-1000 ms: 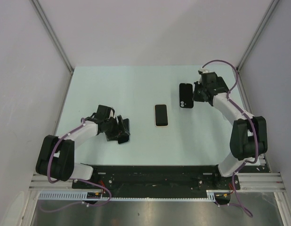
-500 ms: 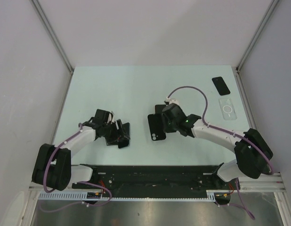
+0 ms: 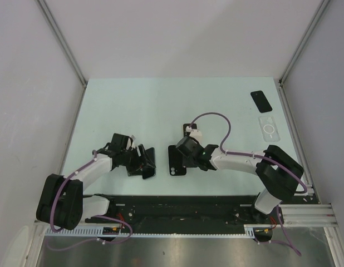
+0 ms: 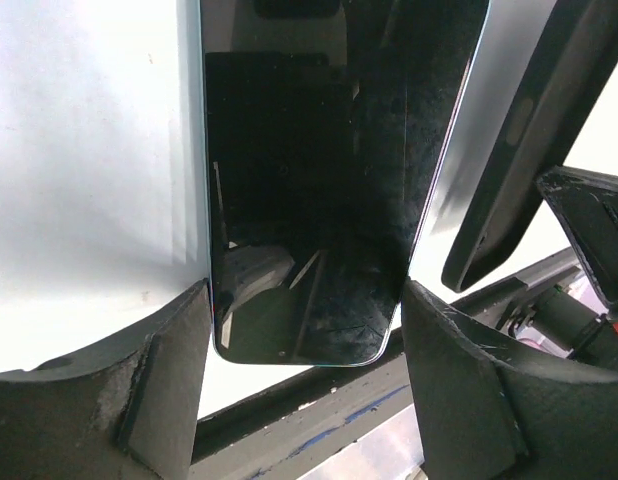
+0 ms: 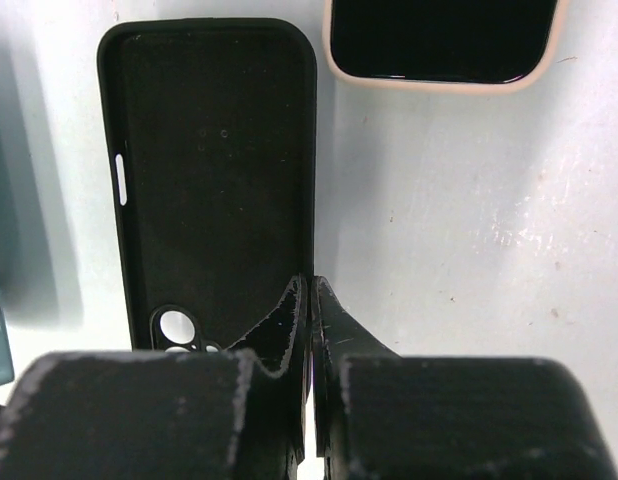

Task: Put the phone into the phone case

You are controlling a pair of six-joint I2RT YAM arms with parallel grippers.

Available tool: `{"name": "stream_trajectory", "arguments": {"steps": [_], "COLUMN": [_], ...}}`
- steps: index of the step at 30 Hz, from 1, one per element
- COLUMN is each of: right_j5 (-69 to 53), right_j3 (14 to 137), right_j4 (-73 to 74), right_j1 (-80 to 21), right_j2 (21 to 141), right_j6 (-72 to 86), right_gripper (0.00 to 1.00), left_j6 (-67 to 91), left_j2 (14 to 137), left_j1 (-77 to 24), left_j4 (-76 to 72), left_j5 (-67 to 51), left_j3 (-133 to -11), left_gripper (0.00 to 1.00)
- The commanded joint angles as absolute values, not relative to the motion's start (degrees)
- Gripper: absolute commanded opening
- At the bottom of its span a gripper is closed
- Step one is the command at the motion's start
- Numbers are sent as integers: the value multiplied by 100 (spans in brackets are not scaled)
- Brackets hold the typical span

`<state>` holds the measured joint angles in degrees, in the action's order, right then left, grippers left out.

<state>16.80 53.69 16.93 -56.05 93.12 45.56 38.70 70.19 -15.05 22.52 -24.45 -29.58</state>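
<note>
The phone (image 4: 309, 180), dark screen up, sits between the fingers of my left gripper (image 4: 304, 300), which press its two long edges. From above, this gripper (image 3: 143, 162) holds the phone (image 3: 148, 168) tilted at the near left. The phone case (image 5: 214, 170) is black and open side up, with its camera hole toward my right wrist. My right gripper (image 5: 312, 290) is shut on the case's right rim. In the top view the case (image 3: 176, 161) lies just right of the left gripper, with the right gripper (image 3: 187, 156) on it. I cannot tell whether the case rests on the table.
A second phone in a beige case (image 5: 444, 40) lies just beyond the black case. At the far right of the table are a black phone (image 3: 261, 101) and a clear case (image 3: 269, 129). The black base rail (image 3: 183, 203) runs along the near edge.
My right gripper has brought the black case from the far right to the middle, close beside the left gripper. The left gripper has shifted slightly nearer, still holding the phone.
</note>
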Motion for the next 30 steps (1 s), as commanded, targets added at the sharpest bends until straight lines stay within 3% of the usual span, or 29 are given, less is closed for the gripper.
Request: {"name": "stream_trajectory", "arguments": {"steps": [1, 6, 12, 19, 30], "right_j5": [2065, 2092, 2083, 1812, 441], "right_j3": [5414, 5423, 5449, 5625, 5625], "right_j4": [1371, 1327, 1345, 1091, -1149], "right_j1": [-5774, -5871, -5880, -5871, -5687], "right_j2": [9387, 9518, 9484, 9264, 9473], "right_j6": [4957, 5106, 5116, 4878, 5317], "right_gripper": [0, 0, 10, 41, 48], "left_j6": [4087, 4069, 4069, 4069, 4061], "left_j2": [6882, 6864, 6750, 6627, 6583], "left_j1": [-1538, -1538, -1538, -1547, -1538], "left_j4": [1784, 1767, 1793, 1793, 1802], "left_j5": [-2926, -2909, -2874, -2953, -2988], "left_j3": [-2839, -2804, -2681, -2602, -2593], "left_gripper": [61, 61, 61, 61, 61]}}
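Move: The black phone held by the left hand is where the right hand is heading, about 19 cm to the right hand's left, roughly level fore and aft and some 4 cm higher. The right fingertips are shut on the right rim of the black phone case, whose middle is about 3 cm ahead and 4 cm to the left; the pink-cased phone lies some 17 cm ahead and 4 cm right. From the left hand, its phone's middle is about 5 cm ahead and 2 cm right. The black case, still pinched by its right rim, is drawn a centimetre or two left and slightly back by the right hand, which sinks nearly a centimetre and opens to about half, letting go. The hand then lifts off, going about 5 cm up and 5–6 cm left over the case towards the phone, its left side rolling up nearly 20 degrees. The left hand keeps its grip on the phone. ##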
